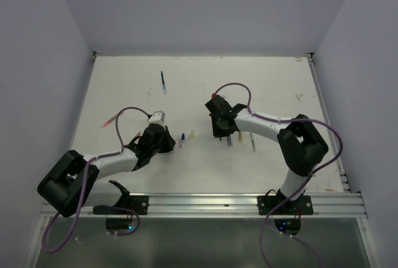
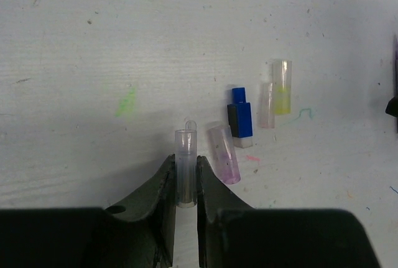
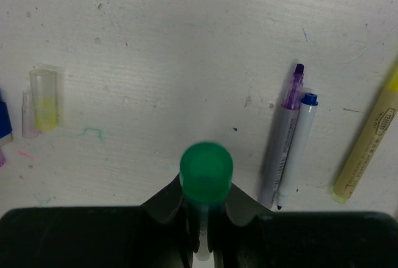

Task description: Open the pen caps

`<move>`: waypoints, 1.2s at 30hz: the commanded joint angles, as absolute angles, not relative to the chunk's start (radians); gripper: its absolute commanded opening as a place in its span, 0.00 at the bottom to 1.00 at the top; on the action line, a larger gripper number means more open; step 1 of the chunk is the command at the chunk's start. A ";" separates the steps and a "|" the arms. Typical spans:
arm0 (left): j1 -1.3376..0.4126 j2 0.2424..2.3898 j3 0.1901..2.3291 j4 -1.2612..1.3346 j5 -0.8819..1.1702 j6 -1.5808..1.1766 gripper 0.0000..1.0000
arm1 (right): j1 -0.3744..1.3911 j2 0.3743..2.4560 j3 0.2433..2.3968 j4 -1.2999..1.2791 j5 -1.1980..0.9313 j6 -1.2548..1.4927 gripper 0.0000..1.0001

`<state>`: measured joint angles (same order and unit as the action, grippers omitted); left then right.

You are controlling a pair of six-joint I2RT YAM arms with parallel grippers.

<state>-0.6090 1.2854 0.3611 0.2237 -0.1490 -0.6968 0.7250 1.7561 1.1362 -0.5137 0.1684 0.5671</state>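
My left gripper (image 2: 185,160) is shut on a clear pen cap (image 2: 185,143), which pokes out forward just over the white table. Beside it lie loose pen caps: a purple-tinted one (image 2: 224,155), a blue one (image 2: 240,117), a pale pink one (image 2: 267,106) and a yellow one (image 2: 282,87). My right gripper (image 3: 205,188) is shut on a pen with a green end (image 3: 206,165), pointing at the camera. In the top view the left gripper (image 1: 165,140) is just left of the caps (image 1: 183,138), and the right gripper (image 1: 219,132) is to their right.
Uncapped purple (image 3: 283,137), blue (image 3: 297,150) and yellow (image 3: 367,143) pens lie right of the right gripper. A dark blue pen (image 1: 163,82) lies at the back of the table. A reddish pen (image 1: 108,121) lies at the left. Walls close in three sides.
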 commanded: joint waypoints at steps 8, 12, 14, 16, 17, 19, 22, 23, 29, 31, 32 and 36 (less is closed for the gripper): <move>-0.604 1.342 0.345 0.350 -0.121 -0.736 0.25 | 0.710 1.775 1.106 -0.482 0.245 0.577 0.24; -0.606 1.342 0.336 0.357 -0.121 -0.739 0.27 | 0.706 1.776 1.095 -0.480 0.249 0.571 0.27; -0.606 1.341 0.330 0.357 -0.123 -0.739 0.29 | 0.707 1.776 1.095 -0.477 0.245 0.568 0.28; -0.604 1.335 0.331 0.348 -0.124 -0.738 0.31 | 0.706 1.776 1.095 -0.479 0.244 0.563 0.29; -0.604 1.332 0.333 0.345 -0.127 -0.735 0.34 | 0.706 1.773 1.095 -0.476 0.244 0.561 0.29; -0.604 1.313 0.339 0.322 -0.135 -0.732 0.36 | 0.706 1.757 1.091 -0.465 0.239 0.552 0.31; -0.604 1.284 0.351 0.285 -0.150 -0.727 0.41 | 0.706 1.718 1.083 -0.448 0.239 0.528 0.37; -0.604 1.264 0.360 0.273 -0.156 -0.724 0.42 | 0.706 1.707 1.080 -0.446 0.245 0.526 0.39; -0.604 1.165 0.405 0.164 -0.198 -0.710 0.50 | 0.706 1.565 1.057 -0.426 0.256 0.485 0.55; -0.604 1.141 0.442 0.120 -0.230 -0.701 0.52 | 0.706 1.527 1.051 -0.422 0.241 0.474 0.59; -0.604 1.126 0.458 0.104 -0.248 -0.693 0.55 | 0.706 1.507 1.051 -0.423 0.233 0.471 0.59; -0.572 1.163 0.586 0.032 -0.308 -0.626 0.61 | 0.707 1.421 1.065 -0.451 0.212 0.459 0.60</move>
<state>-0.6010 1.1488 0.4847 0.0776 -0.2199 -0.6907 0.7101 1.4807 1.0531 -0.4568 0.2169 0.4862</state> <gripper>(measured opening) 0.605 0.597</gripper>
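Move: Just left of the pink cap, about 2 cm to the left hand's right and 1 cm below, is the place for its clear cap; the pink cap lies about 4 cm right and 1 ahead, the blue cap 5 right and 4 ahead. The right hand's place for the green pen is about 2 cm right, 1 ahead and 3 down; the purple pen lies 6 right and 2 ahead, the yellow pen 12 right and 3 ahead. Easing about 2 cm right and 2 cm down, the right hand opens to let go of the green pen left of the purple one, then rises straight up some 9 cm, its fingers swinging up and forward. Meanwhile the left hand shifts a little right towards the pink cap, opens off the clear cap, drifts back left, and lifts about 6 cm, slightly forward at the end. ##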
